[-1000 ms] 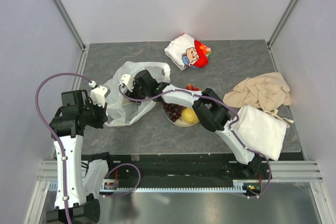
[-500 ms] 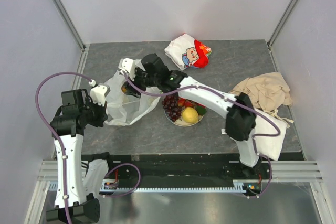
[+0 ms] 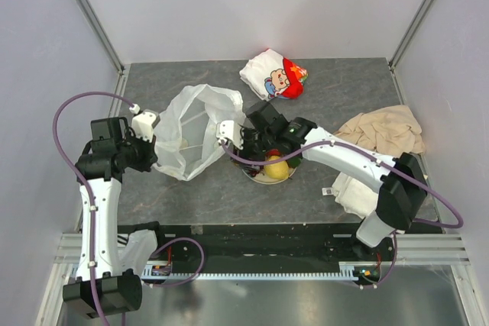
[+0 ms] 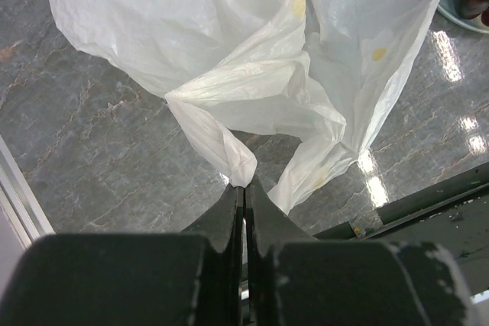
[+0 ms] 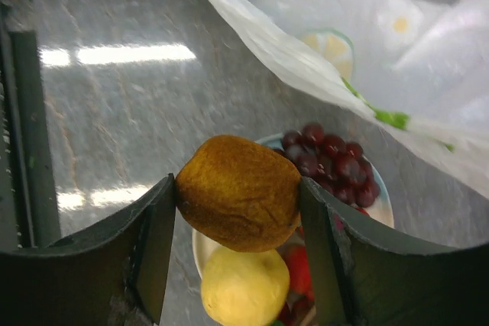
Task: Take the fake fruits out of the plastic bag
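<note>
My left gripper (image 4: 244,185) is shut on a twisted edge of the translucent white plastic bag (image 4: 252,59). It holds the plastic bag (image 3: 195,133) up off the grey table at the left. My right gripper (image 5: 238,190) is shut on an orange-brown fruit (image 5: 238,204) and hangs just above a small white plate (image 5: 200,248). On that plate lie a dark purple grape bunch (image 5: 332,162), a yellow lemon (image 5: 244,289) and a red strawberry (image 5: 302,269). From above, the right gripper (image 3: 256,149) covers part of the plate (image 3: 257,178), right of the bag.
A white-and-red cartoon packet (image 3: 273,74) lies at the back. A beige cloth (image 3: 382,131) and a folded white towel (image 3: 353,188) lie at the right, partly under the right arm. A black rail runs along the table's near edge (image 3: 252,230).
My right gripper has come out of the bag's mouth and moved right to above the plate, carrying the orange-brown fruit. The bag now stands wider open in the left gripper.
</note>
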Controlling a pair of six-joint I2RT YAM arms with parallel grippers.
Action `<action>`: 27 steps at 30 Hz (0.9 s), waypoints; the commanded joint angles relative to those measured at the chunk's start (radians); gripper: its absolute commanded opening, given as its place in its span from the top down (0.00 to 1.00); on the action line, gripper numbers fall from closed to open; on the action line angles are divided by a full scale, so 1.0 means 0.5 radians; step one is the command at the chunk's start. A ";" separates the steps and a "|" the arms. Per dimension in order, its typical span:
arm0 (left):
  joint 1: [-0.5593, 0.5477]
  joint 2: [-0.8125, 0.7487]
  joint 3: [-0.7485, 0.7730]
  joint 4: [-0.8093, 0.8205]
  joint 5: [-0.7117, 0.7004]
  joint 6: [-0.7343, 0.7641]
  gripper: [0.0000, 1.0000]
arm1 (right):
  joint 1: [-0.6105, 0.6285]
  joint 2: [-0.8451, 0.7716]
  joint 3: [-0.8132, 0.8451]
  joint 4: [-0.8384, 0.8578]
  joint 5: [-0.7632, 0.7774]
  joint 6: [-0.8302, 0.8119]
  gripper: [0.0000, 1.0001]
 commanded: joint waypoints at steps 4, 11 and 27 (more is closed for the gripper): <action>0.007 -0.016 0.069 0.096 0.098 -0.062 0.99 | -0.160 0.074 0.129 -0.245 0.268 -0.157 0.50; 0.010 -0.049 0.060 0.078 0.101 -0.086 0.99 | -0.270 0.243 0.322 -0.353 0.388 0.101 0.52; 0.010 -0.055 0.050 0.087 0.092 -0.105 0.98 | -0.335 0.381 0.451 -0.423 0.294 0.194 0.50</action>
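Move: The right hand holds the brown fruit; the plate it goes to has its middle about 6 cm ahead, 6 cm to the right and 14 cm below. On it the grapes lie roughly 5 cm ahead and 2 cm right, the lemon 3 cm ahead and 9 cm right, the strawberries 10 cm ahead and 11 cm right. From the left hand, still gripping the bag's edge, the plate is some 32 cm right, 7 cm ahead and 16 cm below. Right hand carries the brown fruit forward-right over the plate, about 10 cm, sinking 4 and turning clockwise, grip kept. ##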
